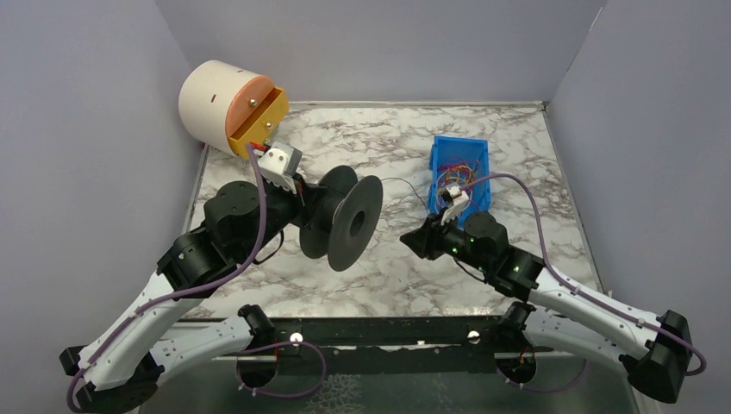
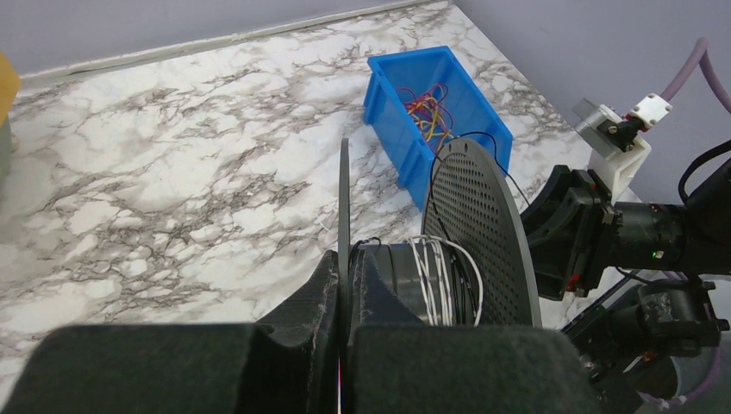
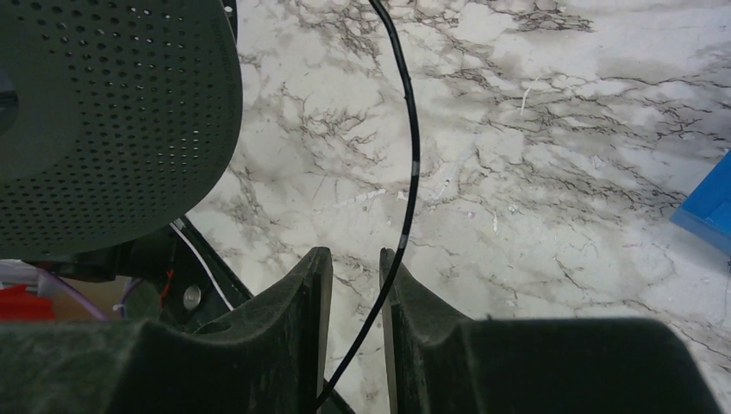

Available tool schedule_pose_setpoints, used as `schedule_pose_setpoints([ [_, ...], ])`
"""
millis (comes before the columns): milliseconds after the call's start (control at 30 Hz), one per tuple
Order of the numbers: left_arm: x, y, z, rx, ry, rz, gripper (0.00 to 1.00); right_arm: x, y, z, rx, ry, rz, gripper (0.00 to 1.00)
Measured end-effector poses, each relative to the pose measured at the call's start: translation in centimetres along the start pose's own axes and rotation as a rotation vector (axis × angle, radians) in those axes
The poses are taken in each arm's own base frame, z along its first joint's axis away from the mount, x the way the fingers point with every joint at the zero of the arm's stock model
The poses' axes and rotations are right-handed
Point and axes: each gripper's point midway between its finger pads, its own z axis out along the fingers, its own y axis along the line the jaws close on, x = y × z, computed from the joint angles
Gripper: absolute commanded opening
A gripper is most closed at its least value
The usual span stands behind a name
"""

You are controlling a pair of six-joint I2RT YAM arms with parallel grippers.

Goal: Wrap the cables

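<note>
A black double-disc spool (image 1: 345,220) hangs above the table's middle. My left gripper (image 2: 345,267) is shut on its thin near flange (image 2: 344,190). White and black turns of wire (image 2: 448,276) lie round the hub, next to the perforated flange (image 2: 483,224). A long black cable (image 3: 412,155) runs from beside the spool (image 3: 112,112) down through the gap of my right gripper (image 3: 356,267). Its jaws stand a little apart, and the strand only leans on the right finger (image 3: 405,293). More red, yellow and orange cables (image 1: 452,177) lie tangled in the blue bin (image 1: 474,155).
A cream cylinder with an orange face (image 1: 228,108) stands at the back left corner. The blue bin (image 2: 392,129) sits at the back right, just beyond my right arm (image 1: 483,246). Grey walls close the table on three sides.
</note>
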Motion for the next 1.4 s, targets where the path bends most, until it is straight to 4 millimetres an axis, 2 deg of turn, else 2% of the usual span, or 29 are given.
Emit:
schedule_pose_setpoints([
  [233, 0.8, 0.0, 0.6, -0.005, 0.018, 0.004, 0.00, 0.0, 0.1, -0.3, -0.001, 0.000, 0.019, 0.48],
  [400, 0.8, 0.0, 0.7, -0.004, 0.018, 0.002, 0.00, -0.2, 0.3, -0.4, -0.009, -0.004, 0.029, 0.54],
  [600, 1.1, 0.0, 0.9, -0.005, 0.024, 0.003, 0.00, -0.3, 1.0, -0.6, -0.039, 0.000, 0.045, 0.70],
  [1033, 2.2, 0.1, 1.8, -0.014, 0.054, 0.010, 0.00, -3.3, 4.4, -2.7, -0.167, -0.058, 0.098, 0.84],
  [1200, 2.3, 0.1, 1.8, -0.015, 0.057, 0.011, 0.00, -3.7, 5.3, -3.6, -0.212, -0.067, 0.120, 0.84],
  [1400, 2.5, 0.1, 1.9, -0.016, 0.063, 0.013, 0.00, -3.9, 5.5, -4.5, -0.214, -0.065, 0.136, 0.84],
])
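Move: The black cable coming off the spool passes between the right hand's part-open fingers, about a centimetre ahead of and above the hand point. The spool is roughly 3 cm ahead, 12 cm left and 14 cm above that hand; the blue bin is about 21 cm ahead, 15 cm right and 16 cm below. From the left hand, the cable at the right fingers is some 18 cm right, 1 cm ahead and 15 cm lower. Upward and somewhat back goes the right hand, about 7 cm up and 4 cm back, towards the height of the spool, its fingers spreading from a third open to nearly wide and tipping up some 15 degrees around the loose black cable. The left hand keeps its pinch on the spool's near flange and eases it down by about 3 cm. ##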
